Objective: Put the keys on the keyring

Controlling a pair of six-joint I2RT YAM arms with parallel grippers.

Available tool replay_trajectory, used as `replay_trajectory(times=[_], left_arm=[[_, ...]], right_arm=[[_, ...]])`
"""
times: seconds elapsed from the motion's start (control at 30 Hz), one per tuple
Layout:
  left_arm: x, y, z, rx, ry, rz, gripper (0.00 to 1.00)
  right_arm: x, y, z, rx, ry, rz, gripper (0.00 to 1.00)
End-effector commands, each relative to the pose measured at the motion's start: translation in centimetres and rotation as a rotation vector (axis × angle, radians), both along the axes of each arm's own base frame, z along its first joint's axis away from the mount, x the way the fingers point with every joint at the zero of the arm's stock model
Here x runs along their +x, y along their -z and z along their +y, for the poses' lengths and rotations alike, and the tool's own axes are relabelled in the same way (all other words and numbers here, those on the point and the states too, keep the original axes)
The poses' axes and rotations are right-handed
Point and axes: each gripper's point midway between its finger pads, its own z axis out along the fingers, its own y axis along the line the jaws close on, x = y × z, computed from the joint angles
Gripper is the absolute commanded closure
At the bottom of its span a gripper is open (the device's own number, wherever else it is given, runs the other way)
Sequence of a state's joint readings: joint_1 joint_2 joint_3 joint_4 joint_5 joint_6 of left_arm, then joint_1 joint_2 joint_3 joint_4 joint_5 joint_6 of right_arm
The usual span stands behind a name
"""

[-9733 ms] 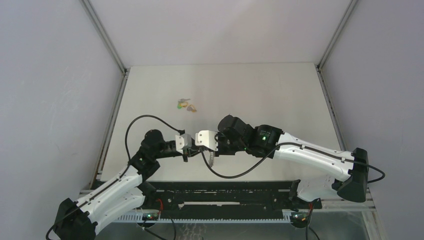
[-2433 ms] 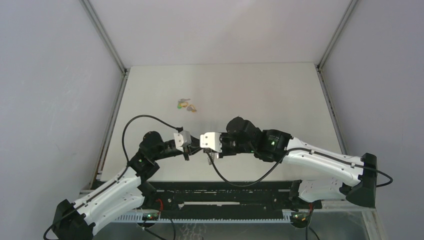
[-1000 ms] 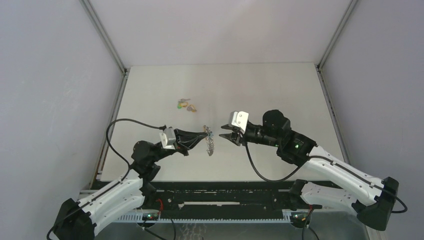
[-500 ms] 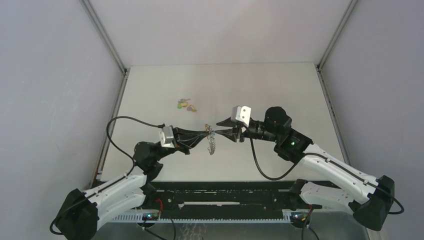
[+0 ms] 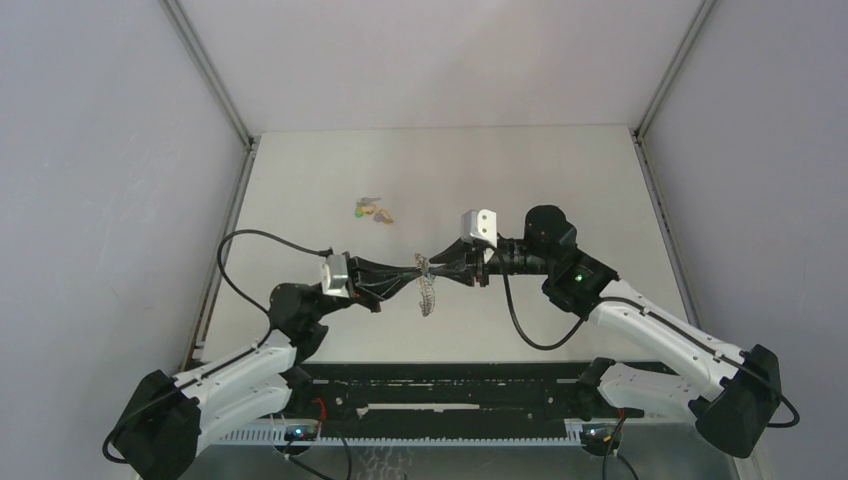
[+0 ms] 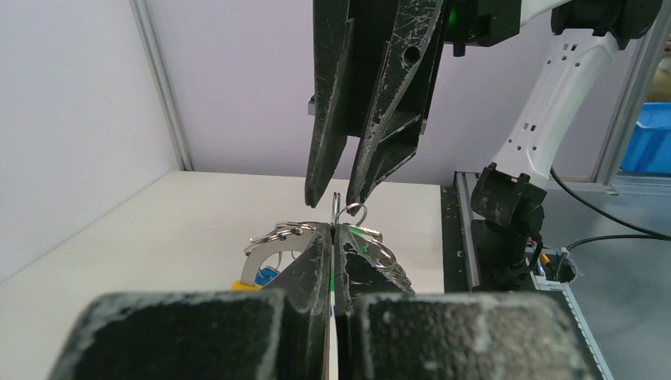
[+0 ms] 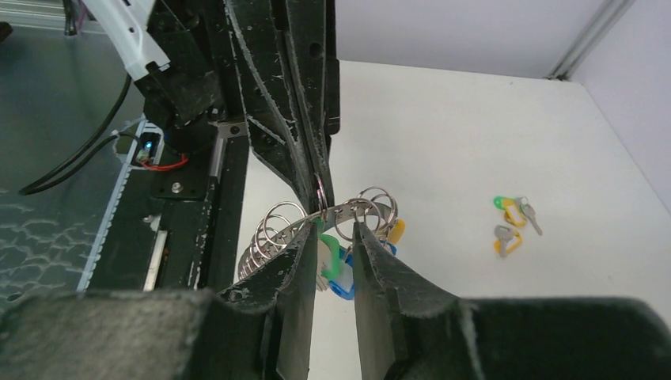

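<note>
The keyring [image 5: 427, 292] hangs above the table's middle, a silvery band carrying several small rings [image 7: 273, 233]. Green [image 7: 330, 257], blue [image 7: 342, 290] and yellow [image 7: 396, 229] keys dangle from it. My left gripper [image 5: 417, 269] is shut on the keyring at one small ring, as the left wrist view [image 6: 333, 229] shows. My right gripper [image 5: 434, 262] faces it tip to tip and is open, its jaws a narrow gap apart on either side of the band [image 7: 330, 229]. Loose keys [image 5: 372, 210] with green and yellow heads lie on the table further back.
The white table [image 5: 560, 170] is walled by grey panels left, right and behind. Metal posts run along both side edges. A black rail [image 5: 440, 385] with cables crosses the near edge between the arm bases.
My right gripper has moved left until its tips meet the keyring, and its jaws have narrowed. The left gripper has shifted slightly right with the keyring in it.
</note>
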State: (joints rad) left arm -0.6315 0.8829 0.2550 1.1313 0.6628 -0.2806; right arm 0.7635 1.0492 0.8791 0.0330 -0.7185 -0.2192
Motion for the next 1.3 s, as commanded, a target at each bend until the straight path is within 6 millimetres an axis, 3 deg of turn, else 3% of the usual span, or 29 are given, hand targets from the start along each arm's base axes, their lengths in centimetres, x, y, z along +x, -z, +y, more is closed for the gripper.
replay_trajectory(times=[0.0,0.47,0.87,1.27], left_arm=[[-0.8,-2.7,0.4,-0.062,0.016,-0.078,1.0],[-2.3,-5.1,-0.1,-0.051,0.117,-0.102,1.0],[-1.6,-6.5,-0.4,-0.08,0.121,-0.041,1.0],[-1.2,-7.8,-1.0,-0.09,0.152,-0.007,1.0]], right_arm=[[-1.1,-2.9,0.2,0.067,-0.073,-0.033,0.78],[-1.2,-4.4,-0.6,0.079,-0.09,-0.033,0.81],[-2.1,-7.3,-2.4,0.103,-0.078,0.001,0.76],[-1.5,-7.9,-1.2,0.096,-0.101,0.093,0.75]])
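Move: The left fingers still pinch the small ring and keyring at their tips. The keyring's middle hangs about 3 cm below that hand, 2 cm back and 1 cm to its right. The right hand, empty and slightly open, has the small ring about 2 cm to its left and 1 cm back, roughly level; the keyring's middle is some 3 cm to its left, 3 cm back and 4 cm below. The loose keys lie around 26 cm ahead of the right hand, 14 cm left and 28 cm down. Keeping its pinch on the small ring and keyring, the left hand lifts them about 3.5 cm, easing back and slightly right as it turns a little clockwise. The right hand first slips back about 1 cm beside the small ring, then rises roughly 6 cm and drifts slightly right, drawing off above the ring with fingers still slightly open and empty. ##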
